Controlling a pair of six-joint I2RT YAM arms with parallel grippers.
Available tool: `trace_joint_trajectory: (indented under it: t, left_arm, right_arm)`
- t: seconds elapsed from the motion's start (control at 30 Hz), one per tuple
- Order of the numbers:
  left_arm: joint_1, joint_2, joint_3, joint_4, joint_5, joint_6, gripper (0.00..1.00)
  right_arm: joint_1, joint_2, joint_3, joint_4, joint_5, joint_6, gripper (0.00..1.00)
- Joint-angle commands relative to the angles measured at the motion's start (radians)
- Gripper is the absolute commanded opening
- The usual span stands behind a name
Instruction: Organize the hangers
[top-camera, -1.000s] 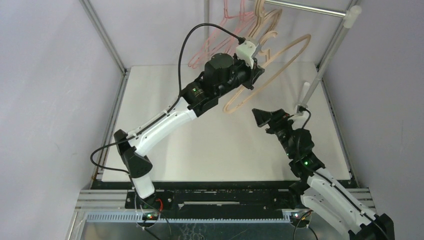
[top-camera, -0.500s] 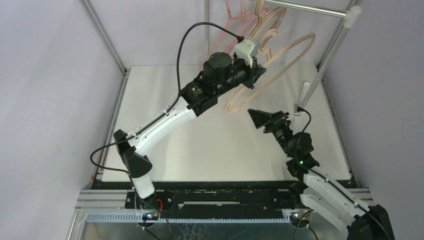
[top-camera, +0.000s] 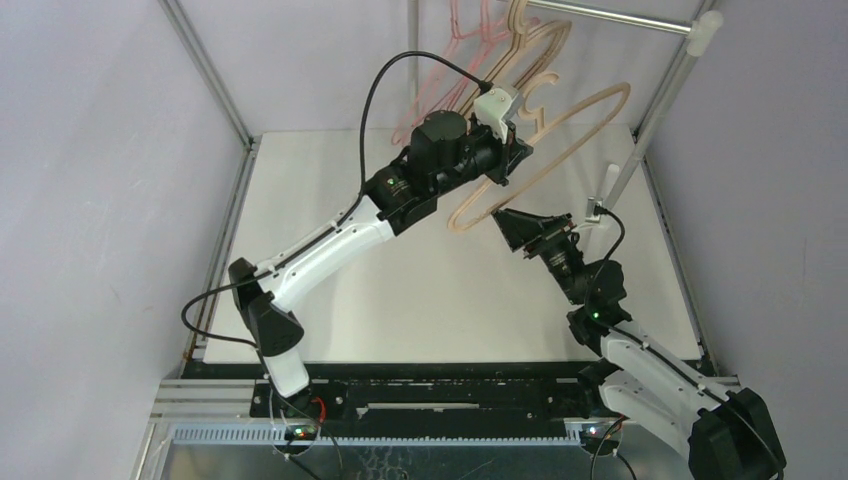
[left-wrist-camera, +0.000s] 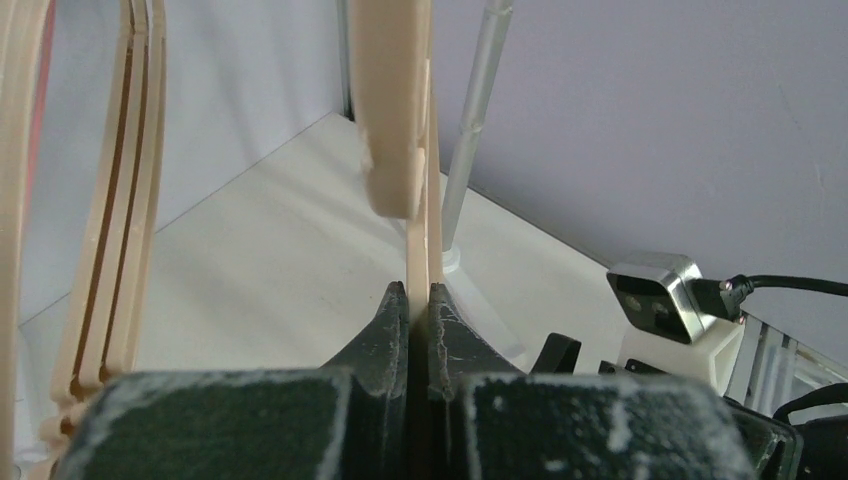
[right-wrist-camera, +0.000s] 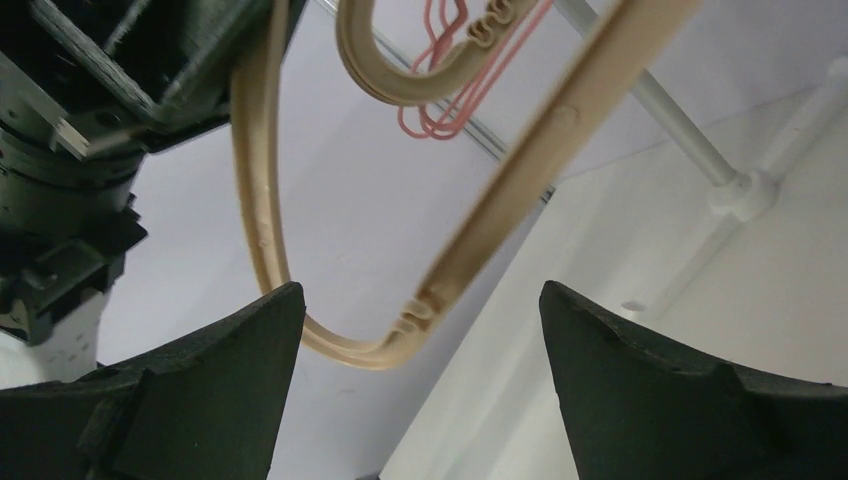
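My left gripper (top-camera: 515, 150) is shut on a thick beige hanger (top-camera: 560, 140), holding it in the air just below the rack rail (top-camera: 620, 17). In the left wrist view the jaws (left-wrist-camera: 420, 292) pinch the thin edge of that beige hanger (left-wrist-camera: 390, 120). Other beige hangers (top-camera: 535, 45) and thin pink hangers (top-camera: 440, 90) hang from the rail behind it. My right gripper (top-camera: 512, 232) stands open just under the held hanger's lower end. In the right wrist view, the held hanger's notched corner (right-wrist-camera: 430, 305) sits beyond the wide gap of the right gripper (right-wrist-camera: 420, 290), untouched.
A slanted silver rack pole (top-camera: 650, 120) stands at the right, with its foot (right-wrist-camera: 745, 190) on the white table (top-camera: 330, 200). Hung beige hangers (left-wrist-camera: 120, 200) are close on the left of the left wrist view. Grey walls enclose the sides.
The left arm has carried the beige hanger slightly down and right. The right gripper, still open, has risen toward the hanger's lower end.
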Motion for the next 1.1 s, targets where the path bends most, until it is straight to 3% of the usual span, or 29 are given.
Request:
trace_joint_trajectory:
  t: [0.0,0.43,0.7,0.87,0.9,1.0,1.03,1.07]
  left_arm:
    - [0.004,-0.067,0.007,0.049,0.003,-0.006,0.0]
    - [0.003,-0.121,-0.004,-0.03,0.077,0.054,0.0]
    - [0.003,-0.138,-0.04,-0.037,0.106,0.049,0.0]
    - [0.003,-0.135,-0.049,-0.034,0.106,0.044,0.0]
    - [0.003,-0.135,-0.054,-0.029,0.109,0.043,0.0]
    - [0.004,-0.132,-0.064,-0.021,0.108,0.043,0.0]
    - [0.003,-0.129,-0.065,-0.022,0.102,0.045,0.0]
    - [0.004,-0.129,-0.066,-0.027,0.096,0.05,0.0]
  right_arm:
    - [-0.014,0.042,0.085,0.045,-0.036,0.031,0.94]
    - [-0.099,0.264,0.142,0.175,-0.19,0.187,0.91]
    - [-0.15,0.332,0.221,0.184,-0.327,0.188,0.86]
    - [-0.175,0.41,0.245,0.264,-0.412,0.23,0.64]
    - [-0.182,0.431,0.249,0.299,-0.435,0.249,0.55]
    - [-0.206,0.518,0.266,0.441,-0.514,0.336,0.1]
    - [-0.212,0.549,0.268,0.493,-0.531,0.371,0.02]
    - [-0.217,0.576,0.269,0.542,-0.542,0.406,0.0]
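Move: Some 8 cm ahead of the open right gripper, 1 cm to its left and 2 cm above it is the lower bar of the beige hanger that the left hand holds. The left gripper sits about 9 cm ahead of the right hand, 1 cm to its right and 10 cm higher; the hanger's left corner is roughly 3 cm ahead, 10 cm left and 3 cm lower. From the left hand, that lower bar lies about 1 cm back, 2 cm left and 8 cm below. Reaching in below the left gripper, the right hand goes about 6 cm forward and a little left to the hanger's lower bar, turning some 15 degrees counter-clockwise, and near the end shuts its wide-open fingers on the bar. The left hand keeps its grip and brings the hanger about 3 cm back and slightly left, first rising a little, then sinking again. ##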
